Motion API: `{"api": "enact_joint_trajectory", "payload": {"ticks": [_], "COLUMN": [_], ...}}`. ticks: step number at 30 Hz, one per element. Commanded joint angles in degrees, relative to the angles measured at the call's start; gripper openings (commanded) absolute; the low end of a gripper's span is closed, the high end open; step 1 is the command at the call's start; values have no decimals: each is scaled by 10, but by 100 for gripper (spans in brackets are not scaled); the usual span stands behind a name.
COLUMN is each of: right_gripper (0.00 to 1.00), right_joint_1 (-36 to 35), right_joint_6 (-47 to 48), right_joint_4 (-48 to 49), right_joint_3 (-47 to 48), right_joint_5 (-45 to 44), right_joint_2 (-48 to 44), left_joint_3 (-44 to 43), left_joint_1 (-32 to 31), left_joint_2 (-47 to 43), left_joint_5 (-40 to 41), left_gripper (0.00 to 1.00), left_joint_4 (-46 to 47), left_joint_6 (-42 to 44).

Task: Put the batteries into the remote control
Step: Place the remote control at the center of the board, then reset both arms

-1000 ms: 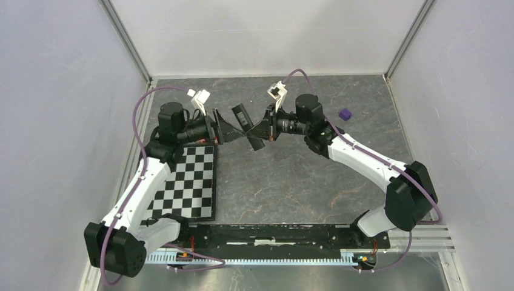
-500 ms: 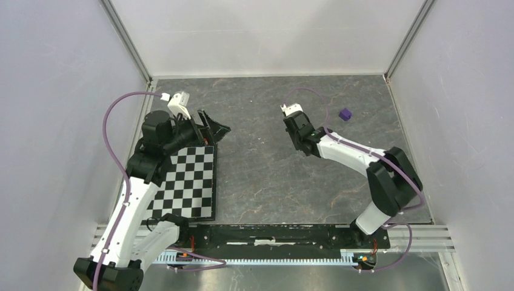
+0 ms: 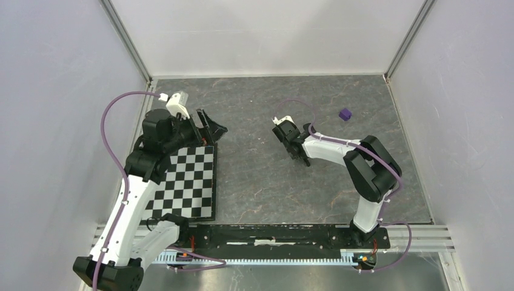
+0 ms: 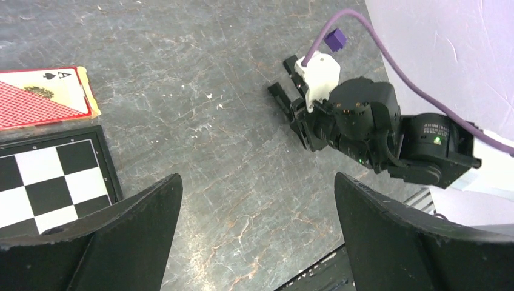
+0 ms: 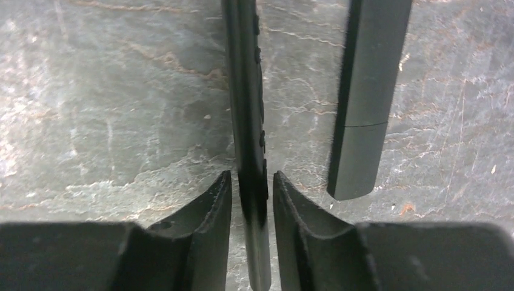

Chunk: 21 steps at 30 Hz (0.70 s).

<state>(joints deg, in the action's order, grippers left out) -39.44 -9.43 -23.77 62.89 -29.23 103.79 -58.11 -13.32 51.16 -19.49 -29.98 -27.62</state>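
Observation:
A slim black remote control (image 5: 245, 91) stands on its long edge on the stone table, running away from the right wrist camera. My right gripper (image 5: 251, 176) points down over its near end; its fingers straddle it with a thin gap on each side, so it is open. A second, near-identical black remote (image 5: 363, 91) lies flat just to its right. In the top view the right gripper (image 3: 293, 142) sits mid-table. My left gripper (image 3: 209, 129) hangs wide open and empty by the board's far corner, also seen as the left gripper (image 4: 257, 182). The batteries are out of view.
A checkerboard mat (image 3: 188, 182) lies at the left. A playing card, an ace of spades (image 4: 42, 97), rests beyond its far edge. A small purple cube (image 3: 345, 114) sits at the back right. Walls close in the table on three sides.
The two grippers met at a remote in mid-air; now they are apart. The left pulled back left. The right came down to the table and its jaws have loosened around the remote.

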Motion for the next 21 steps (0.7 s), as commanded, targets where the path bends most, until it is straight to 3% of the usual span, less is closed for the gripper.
{"api": "enact_joint_trajectory", "payload": {"ticks": [1, 4, 12, 17, 21], "right_gripper": [41, 56, 67, 83, 98], "right_joint_1": [-12, -15, -16, -3, 3], "right_joint_6": [-21, -23, -57, -72, -87], "right_joint_4": [-10, -10, 3, 35, 35], "right_joint_3": [29, 29, 9, -62, -117], "right_joint_5": [29, 73, 125, 65, -43], "right_joint_2": [1, -8, -107, -266, -412], "left_joint_3": [-40, -50, -84, -75, -51], "left_joint_1": [1, 1, 1, 1, 0], "left_joint_2": [4, 9, 10, -28, -73], "left_joint_5": [35, 63, 116, 136, 155], "left_gripper": [100, 100, 100, 100, 100], "left_joint_4": [-28, -56, -132, -152, -169], "left_joint_6": [9, 4, 2, 8, 3]}}
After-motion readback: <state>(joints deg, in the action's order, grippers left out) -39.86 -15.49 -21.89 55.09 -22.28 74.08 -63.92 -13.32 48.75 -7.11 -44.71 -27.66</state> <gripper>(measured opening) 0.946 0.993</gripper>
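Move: The remote control stands on its long edge right between the right hand's barely parted fingers, its middle at the hand point, just off the table or on it. The black remote lies about 7 cm ahead and 6 cm to the hand's right, the purple cube some 16 cm ahead and 19 cm right. From the left hand the remote control is roughly 32 cm right, 4 cm ahead and 26 cm down. Down at the table the right hand spreads its fingers from nearly shut to almost wide open, letting go of the remote control as it slides about 4 cm left and a little back, to lay it over buttons up, then climbs some 13 cm clear while swinging back right, its left side rolling up about 25 degrees and its fingers tipping up towards forward. The empty left hand, fingers still wide open, draws off left and slightly back, away from the remote control, turning about 10 degrees counter-clockwise. ##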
